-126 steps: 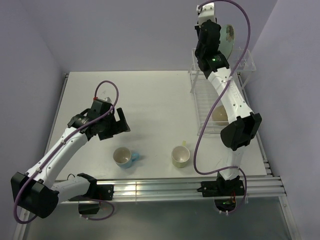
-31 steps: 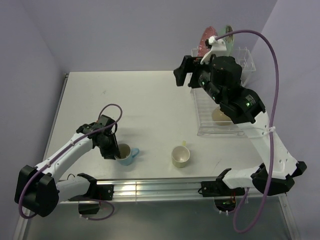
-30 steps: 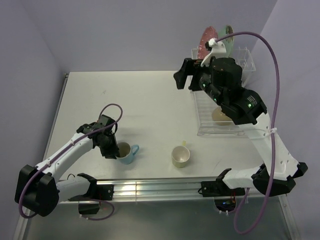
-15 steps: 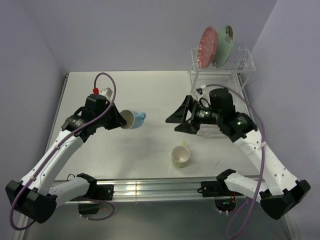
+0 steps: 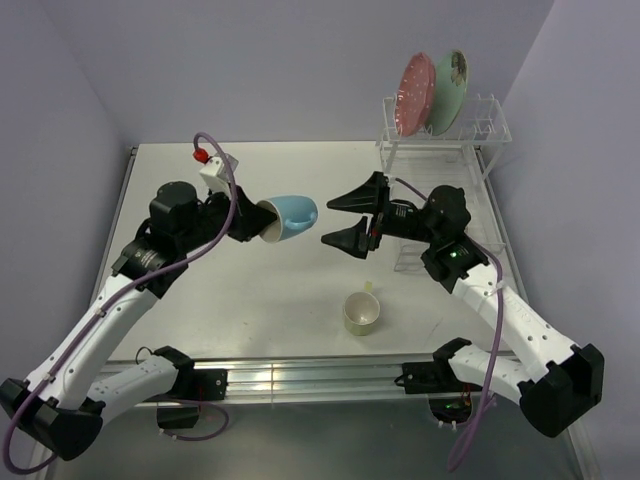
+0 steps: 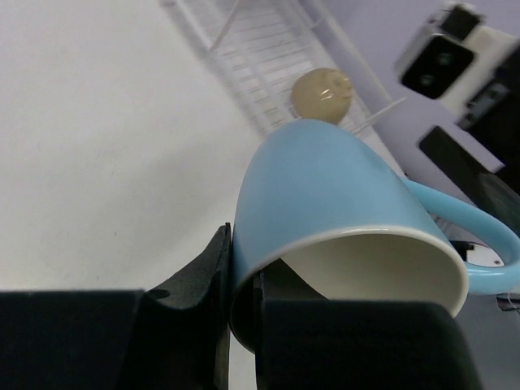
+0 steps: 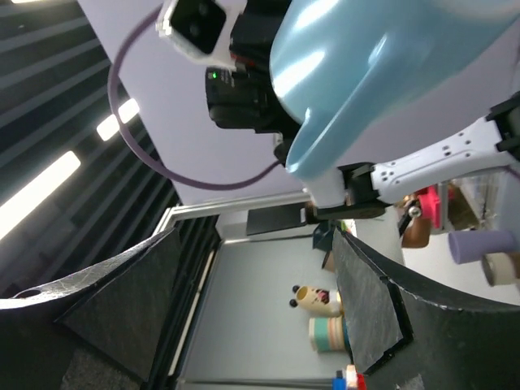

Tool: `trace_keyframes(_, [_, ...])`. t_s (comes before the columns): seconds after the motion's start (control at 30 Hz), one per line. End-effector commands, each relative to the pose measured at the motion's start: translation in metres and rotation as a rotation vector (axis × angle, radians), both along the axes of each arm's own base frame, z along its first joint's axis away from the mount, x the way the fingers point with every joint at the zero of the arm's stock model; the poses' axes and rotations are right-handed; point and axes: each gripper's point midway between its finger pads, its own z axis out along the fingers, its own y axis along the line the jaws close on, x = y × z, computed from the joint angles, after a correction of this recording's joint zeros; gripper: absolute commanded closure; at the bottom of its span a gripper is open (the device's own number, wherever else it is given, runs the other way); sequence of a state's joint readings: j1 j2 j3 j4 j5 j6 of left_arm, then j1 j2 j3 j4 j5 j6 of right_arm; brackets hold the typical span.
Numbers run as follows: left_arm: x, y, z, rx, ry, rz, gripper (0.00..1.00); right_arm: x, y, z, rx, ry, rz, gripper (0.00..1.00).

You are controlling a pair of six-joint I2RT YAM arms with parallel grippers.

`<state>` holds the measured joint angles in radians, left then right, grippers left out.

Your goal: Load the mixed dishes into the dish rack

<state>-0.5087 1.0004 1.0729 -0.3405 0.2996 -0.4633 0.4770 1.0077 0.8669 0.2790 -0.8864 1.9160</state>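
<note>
My left gripper point(image 5: 256, 222) is shut on the rim of the blue mug point(image 5: 288, 217), which hangs on its side above the table's middle. In the left wrist view one finger point(image 6: 207, 276) presses the mug point(image 6: 341, 195) from outside and the other sits inside. My right gripper point(image 5: 347, 214) is open just right of the mug and faces it. In the right wrist view the mug point(image 7: 382, 73) lies beyond that gripper point(image 7: 252, 301), whose jaws hold nothing. The pale yellow-green mug point(image 5: 362, 312) stands upright near the front. The pink plate point(image 5: 414, 95) and mint-green plate point(image 5: 450, 92) stand in the dish rack point(image 5: 440, 138). The cream bowl point(image 6: 321, 93) lies in its lower basket point(image 6: 244, 49).
The right forearm point(image 5: 470, 270) lies over the rack's lower basket in the top view and hides the bowl there. A metal rail point(image 5: 330, 378) runs along the table's near edge. Walls close in on the left, back and right.
The left arm has lifted the blue mug off the table and carried it up and right. The right arm has swung down from the rack toward the mug.
</note>
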Motion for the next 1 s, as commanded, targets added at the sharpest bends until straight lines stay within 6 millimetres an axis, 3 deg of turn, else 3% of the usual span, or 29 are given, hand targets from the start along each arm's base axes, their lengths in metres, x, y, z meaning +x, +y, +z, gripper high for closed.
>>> trace_keyframes(0.0, [-0.023,-0.011,0.081,-0.128,-0.308,-0.147,1.00,-0.008,-0.001,0.037,0.083,0.001,0.064,0.17])
trace_keyframes(0.23, [-0.042,-0.016,0.104,-0.173,-0.373,-0.231,1.00,-0.009,0.002,0.035,0.079,0.023,0.093,0.19])
trace_keyframes(0.47, [-0.053,-0.022,0.109,-0.191,-0.383,-0.281,1.00,-0.014,0.011,0.044,0.084,0.022,0.131,0.24])
trace_keyframes(0.83, [-0.053,-0.039,0.115,-0.175,-0.393,-0.337,1.00,-0.030,0.026,0.040,0.092,0.067,0.168,0.42])
trace_keyframes(0.97, [-0.051,-0.046,0.115,-0.167,-0.390,-0.354,1.00,-0.035,0.030,0.039,0.111,0.084,0.183,0.53])
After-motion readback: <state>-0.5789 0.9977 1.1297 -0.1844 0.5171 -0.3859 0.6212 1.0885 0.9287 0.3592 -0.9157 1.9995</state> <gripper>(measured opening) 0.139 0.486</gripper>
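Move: The left hand pinches the blue mug by its rim; the right gripper it is offered to hangs about 13 cm to its right, some 3 cm nearer the base and 4 cm higher. From the right hand, the mug's middle lies about 9 cm left, 6 cm ahead and 5 cm lower. Well below the right hand, some 31 cm down, the green cup stands 8 cm to its right and 4 cm back; the dish rack is about 28 cm ahead, 28 cm right and 25 cm lower. Still pinching the blue mug's rim, the left hand lifts about 6 cm while drawing back and to the right, tipping its fingers upward and swinging clockwise to bring the mug's base to the right gripper. The right hand first hovers, then eases about 3 cm left and 3 cm back, turning slightly counter-clockwise, its wide-open fingers closing to about half around the base end and handle side; a firm touch can't be made out. ##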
